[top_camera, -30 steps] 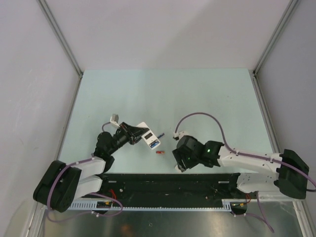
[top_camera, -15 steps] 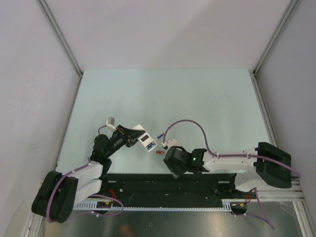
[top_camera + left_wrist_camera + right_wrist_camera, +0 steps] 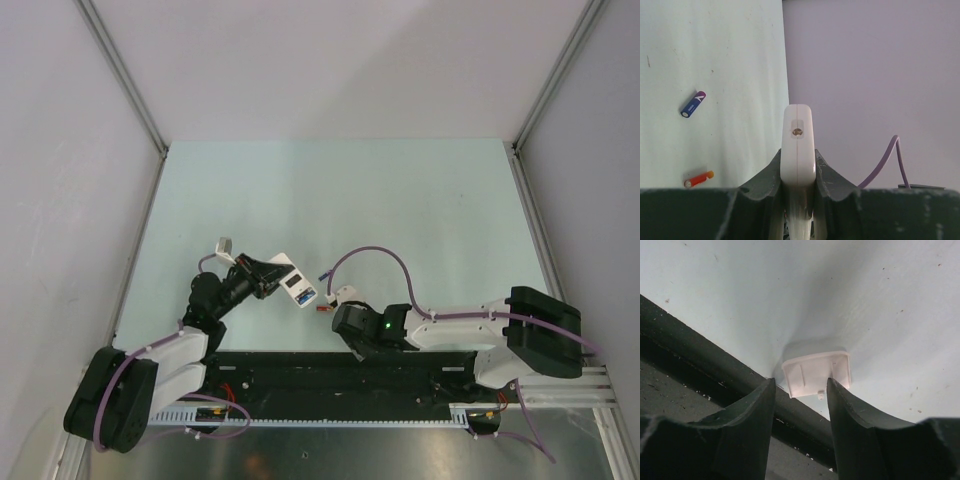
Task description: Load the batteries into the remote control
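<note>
My left gripper point(image 3: 268, 277) is shut on the white remote control point(image 3: 297, 285), holding it face-up above the table; its rounded end point(image 3: 797, 145) sticks out between the jaws. A dark blue-purple battery point(image 3: 693, 104) and a red battery point(image 3: 698, 179) lie loose on the table point(image 3: 330, 200) beyond it. In the top view they are the blue battery point(image 3: 325, 272) and the red battery point(image 3: 322, 309). My right gripper point(image 3: 801, 384) stands open, low over a small white plastic cover point(image 3: 816, 374). Its right finger is at the cover's edge and its left finger is apart from it.
The black rail point(image 3: 700, 340) along the table's near edge runs right beside the white cover and under my right fingers. In the top view this rail point(image 3: 330, 375) spans between the two arm bases. Grey walls close in the table on three sides.
My right arm has swung left and toward the near edge, lowering over the white cover, and its jaws have narrowed. The left arm shifted slightly left with the remote, then held still.
</note>
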Controlling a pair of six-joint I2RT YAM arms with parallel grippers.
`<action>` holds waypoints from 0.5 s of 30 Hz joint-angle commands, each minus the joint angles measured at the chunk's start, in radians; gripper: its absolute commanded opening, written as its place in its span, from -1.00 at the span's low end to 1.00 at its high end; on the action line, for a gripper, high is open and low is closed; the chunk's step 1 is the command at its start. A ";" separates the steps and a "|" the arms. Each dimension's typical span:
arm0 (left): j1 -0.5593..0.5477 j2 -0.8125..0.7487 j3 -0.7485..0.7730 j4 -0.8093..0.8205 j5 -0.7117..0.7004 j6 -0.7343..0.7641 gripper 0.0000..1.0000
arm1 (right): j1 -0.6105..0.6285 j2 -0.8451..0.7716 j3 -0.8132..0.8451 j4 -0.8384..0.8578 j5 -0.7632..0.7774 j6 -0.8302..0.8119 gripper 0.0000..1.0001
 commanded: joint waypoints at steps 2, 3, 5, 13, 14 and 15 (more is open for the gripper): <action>0.009 -0.022 -0.009 0.018 0.009 0.021 -1.00 | -0.006 0.021 -0.003 -0.001 0.012 0.017 -0.10; 0.009 -0.024 -0.009 0.016 0.009 0.021 -1.00 | -0.006 0.019 -0.003 -0.002 0.015 0.017 -0.13; 0.009 -0.025 -0.009 0.013 0.008 0.021 -1.00 | -0.006 0.009 -0.002 -0.006 0.021 0.020 -0.27; 0.010 -0.024 -0.006 0.012 0.009 0.024 -1.00 | -0.019 -0.013 -0.003 -0.006 0.021 0.030 -0.74; 0.009 -0.024 -0.005 0.012 0.009 0.024 -1.00 | -0.022 -0.013 -0.003 -0.006 0.022 0.033 -0.84; 0.010 -0.024 -0.005 0.010 0.009 0.024 -1.00 | -0.025 -0.019 -0.003 -0.006 0.021 0.038 -0.90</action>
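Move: The battery cover lies flat on the table right under the open right fingers, its middle about 1 cm ahead and 1 cm below, level sideways; the table's front edge runs about 1 cm back of the hand. From the right hand, the red battery lies some 10 cm ahead and 8 cm left, the blue battery about 18 cm ahead and 8 cm left, both at table height. From the left hand, the cover is roughly 12 cm back, 18 cm right and 14 cm below. The right hand stays down over the battery cover by the table's front edge, fingers pointing steeply down, and closes them from about half open to nearly shut, easing forward barely half a centimetre with no real turn of the wrist. The fingertips come together at one end part of the cover and seem to pinch a rib there, the grip effort rising at the very end, while the left hand keeps the remote still in its grip above the table. ##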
